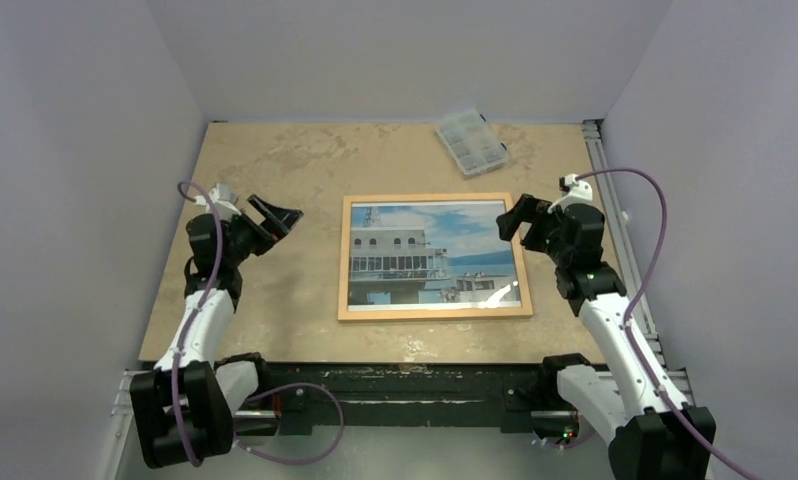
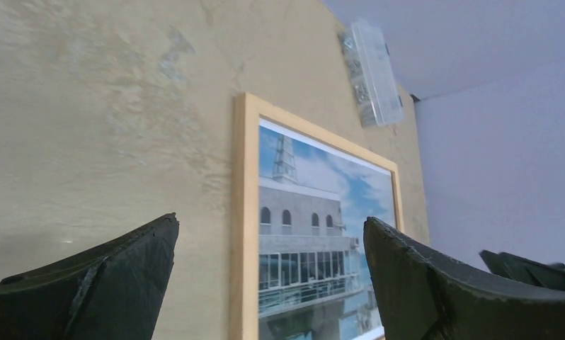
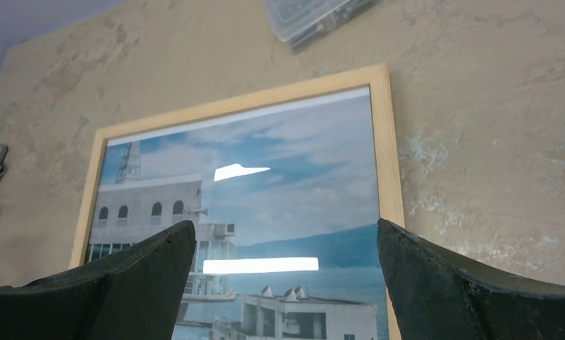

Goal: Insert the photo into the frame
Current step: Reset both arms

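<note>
The light wood frame (image 1: 435, 314) lies flat in the middle of the table. The photo (image 1: 430, 250) of a white building, blue sky and water sits inside it, face up under a glossy pane. My left gripper (image 1: 275, 215) hovers open to the left of the frame, tilted toward it and touching nothing. My right gripper (image 1: 515, 218) hangs open over the frame's right edge. In the left wrist view the frame's left rail (image 2: 244, 212) and the photo (image 2: 315, 212) show past my empty left gripper (image 2: 271, 219). The right wrist view shows the photo (image 3: 294, 156) and the frame's right rail (image 3: 387, 142) beyond my empty right gripper (image 3: 285, 222).
A clear plastic parts box (image 1: 471, 142) lies at the back of the table, past the frame's far right corner, also seen as the box (image 2: 375, 71) and the box (image 3: 311, 18). Grey walls close in three sides. A metal rail (image 1: 615, 230) runs along the table's right edge.
</note>
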Tool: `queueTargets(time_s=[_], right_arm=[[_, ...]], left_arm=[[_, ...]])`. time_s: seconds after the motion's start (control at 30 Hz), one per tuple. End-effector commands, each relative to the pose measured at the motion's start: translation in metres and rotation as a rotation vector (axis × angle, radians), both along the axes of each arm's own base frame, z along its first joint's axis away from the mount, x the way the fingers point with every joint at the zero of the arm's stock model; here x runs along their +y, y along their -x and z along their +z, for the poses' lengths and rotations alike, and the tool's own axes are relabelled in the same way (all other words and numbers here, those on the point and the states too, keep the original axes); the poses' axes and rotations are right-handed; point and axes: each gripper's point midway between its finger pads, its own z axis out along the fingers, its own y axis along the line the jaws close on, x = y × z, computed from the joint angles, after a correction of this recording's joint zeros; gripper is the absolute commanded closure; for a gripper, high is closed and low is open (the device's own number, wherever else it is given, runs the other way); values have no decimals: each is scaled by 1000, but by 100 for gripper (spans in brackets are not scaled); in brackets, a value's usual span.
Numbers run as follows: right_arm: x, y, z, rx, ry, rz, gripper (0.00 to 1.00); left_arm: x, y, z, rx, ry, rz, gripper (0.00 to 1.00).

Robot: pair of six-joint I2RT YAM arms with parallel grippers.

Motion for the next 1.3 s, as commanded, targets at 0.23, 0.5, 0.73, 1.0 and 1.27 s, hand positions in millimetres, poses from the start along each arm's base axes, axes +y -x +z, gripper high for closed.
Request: queueTargets(time_s=[0.23,0.5,0.73,1.0,1.27], right_arm=[[-34,-15,4,-319,81,-168,2],[-64,-7,-35,-283,206,-283,4],[-73,-13,-36,-428,315,-286,3],[-73,-41,-47,-462,377,-273,2],[-76,-67,-78,-376,392,-293,1]], left_arm=[[92,33,33,-245,-439,421,0],[104,40,-2,-156,-702,502,0],[103,22,-35,-211,-754,483,0],[99,-7,-25,-330,-821,448,0],[98,-42,-44,-282,-867,399,0]])
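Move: Both grippers are empty, open and clear of the table. From the left hand, the framed photo's middle lies about 28 cm to the right, 6 cm back and 13 cm below; the wrench is some 15 cm left, 2 cm back and 14 cm below. From the right hand, the framed photo's middle is about 14 cm left, 5 cm back and 15 cm below, and the clear box about 20 cm ahead, 6 cm left, 15 cm below. Swing the left gripper about 10 cm left, away from the framed photo and towards the wrench, arching up a little before sinking below its starting height, and roll its left side up while turning counter-clockwise. Lower the right gripper some 11 cm after a slight rise, easing it right and finally forward, tilting its fingers up and turning it a little clockwise. Keep both open, touching nothing. ##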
